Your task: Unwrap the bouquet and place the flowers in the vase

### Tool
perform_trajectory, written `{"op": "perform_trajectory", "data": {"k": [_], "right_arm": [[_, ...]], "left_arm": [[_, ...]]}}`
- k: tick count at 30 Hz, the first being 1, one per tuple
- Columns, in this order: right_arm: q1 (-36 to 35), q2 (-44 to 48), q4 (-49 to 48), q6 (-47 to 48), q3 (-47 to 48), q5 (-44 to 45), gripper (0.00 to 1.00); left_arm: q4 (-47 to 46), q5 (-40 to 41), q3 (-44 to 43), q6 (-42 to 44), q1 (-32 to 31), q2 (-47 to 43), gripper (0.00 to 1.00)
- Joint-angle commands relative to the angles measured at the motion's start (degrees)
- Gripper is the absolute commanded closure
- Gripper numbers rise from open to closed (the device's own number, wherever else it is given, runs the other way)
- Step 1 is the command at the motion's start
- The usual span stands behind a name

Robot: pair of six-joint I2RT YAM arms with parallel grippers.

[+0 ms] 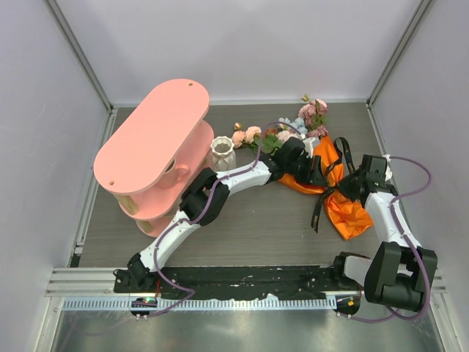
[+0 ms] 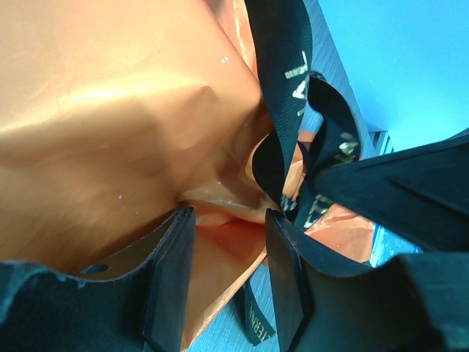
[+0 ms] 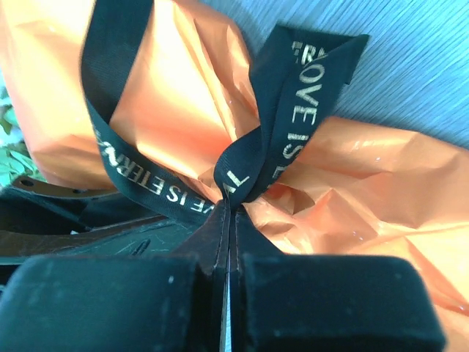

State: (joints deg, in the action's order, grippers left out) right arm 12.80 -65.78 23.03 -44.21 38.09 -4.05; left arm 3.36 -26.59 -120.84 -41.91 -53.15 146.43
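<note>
The bouquet (image 1: 350, 214) lies on the table right of centre, its orange paper cone pointing toward the near right. Its flowers (image 1: 245, 136), pink, peach and pale blue, spread out at the far end. A black printed ribbon (image 3: 293, 110) is tied round the cone. My left gripper (image 2: 229, 220) (image 1: 314, 172) is part open around the bouquet, with orange paper (image 2: 110, 110) filling the space between its fingers. My right gripper (image 3: 231, 205) (image 1: 346, 187) is shut on the ribbon at the knot. The white ribbed vase (image 1: 223, 154) stands upright left of the flowers.
A pink two-tier shelf (image 1: 150, 136) stands at the far left, with a cup (image 1: 170, 172) inside it, close to the vase. A loose ribbon tail (image 1: 317, 214) trails toward the near edge. A metal rail (image 1: 242, 282) runs along the front.
</note>
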Motion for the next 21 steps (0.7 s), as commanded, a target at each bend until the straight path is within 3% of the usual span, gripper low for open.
{"op": "perform_trajectory", "data": {"k": [1, 8, 11, 12, 17, 21], "right_arm": [[0.6, 3.0, 0.3, 1.0, 6.7, 8.6, 0.99], [8.6, -5.4, 0.3, 1.9, 21.0, 15.8, 0.99], [11.9, -8.7, 3.0, 2.8, 26.2, 19.9, 0.72], [12.0, -10.0, 4.2, 3.7, 27.9, 21.3, 0.54], [5.5, -7.9, 7.5, 7.1, 22.9, 16.3, 0.43], [-1.2, -1.3, 6.0, 5.9, 13.9, 9.2, 0.47]], "left_arm": [[-1.1, -0.3, -1.9, -0.5, -0.2, 0.3, 0.53], [-0.5, -0.3, -2.6, -0.5, -0.2, 0.5, 0.53], [0.0, -0.2, -2.9, -0.4, -0.2, 0.7, 0.53], [0.0, -0.3, -2.9, -0.4, -0.2, 0.8, 0.53], [-0.3, -1.0, -3.3, -0.5, -0.2, 1.0, 0.53], [-1.2, -1.1, -2.7, -0.8, -0.2, 0.9, 0.53]]}}
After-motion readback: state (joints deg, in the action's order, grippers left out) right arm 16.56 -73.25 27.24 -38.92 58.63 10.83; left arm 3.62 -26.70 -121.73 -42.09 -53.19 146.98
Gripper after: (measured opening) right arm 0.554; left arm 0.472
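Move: The black ribbon is pinched in the right fingers at the knot, whose middle is about 1 cm left of the hand point and 1 cm below. The wrapping's gathered end lies some 8 cm back and 3 cm right, about 4 cm lower; a ribbon tail hangs roughly 8 cm back, 7 cm left and 5 cm below, and a ribbon loop lies about 11 cm ahead, 1 cm right and 4 cm below. From the left hand, the knot is some 4 cm back, 4 cm right and 2 cm below. The ribbon, still pinched, is pulled quickly by the right hand to the right and up, some 15 and 12 cm, and about 5 cm forward, away from the knot. The fingers open to about half during the last of the pull and let go of the ribbon; the hand turns clockwise some 20 degrees, then swings back left about 6 cm and a little down towards the wrapping, turning partly back. ##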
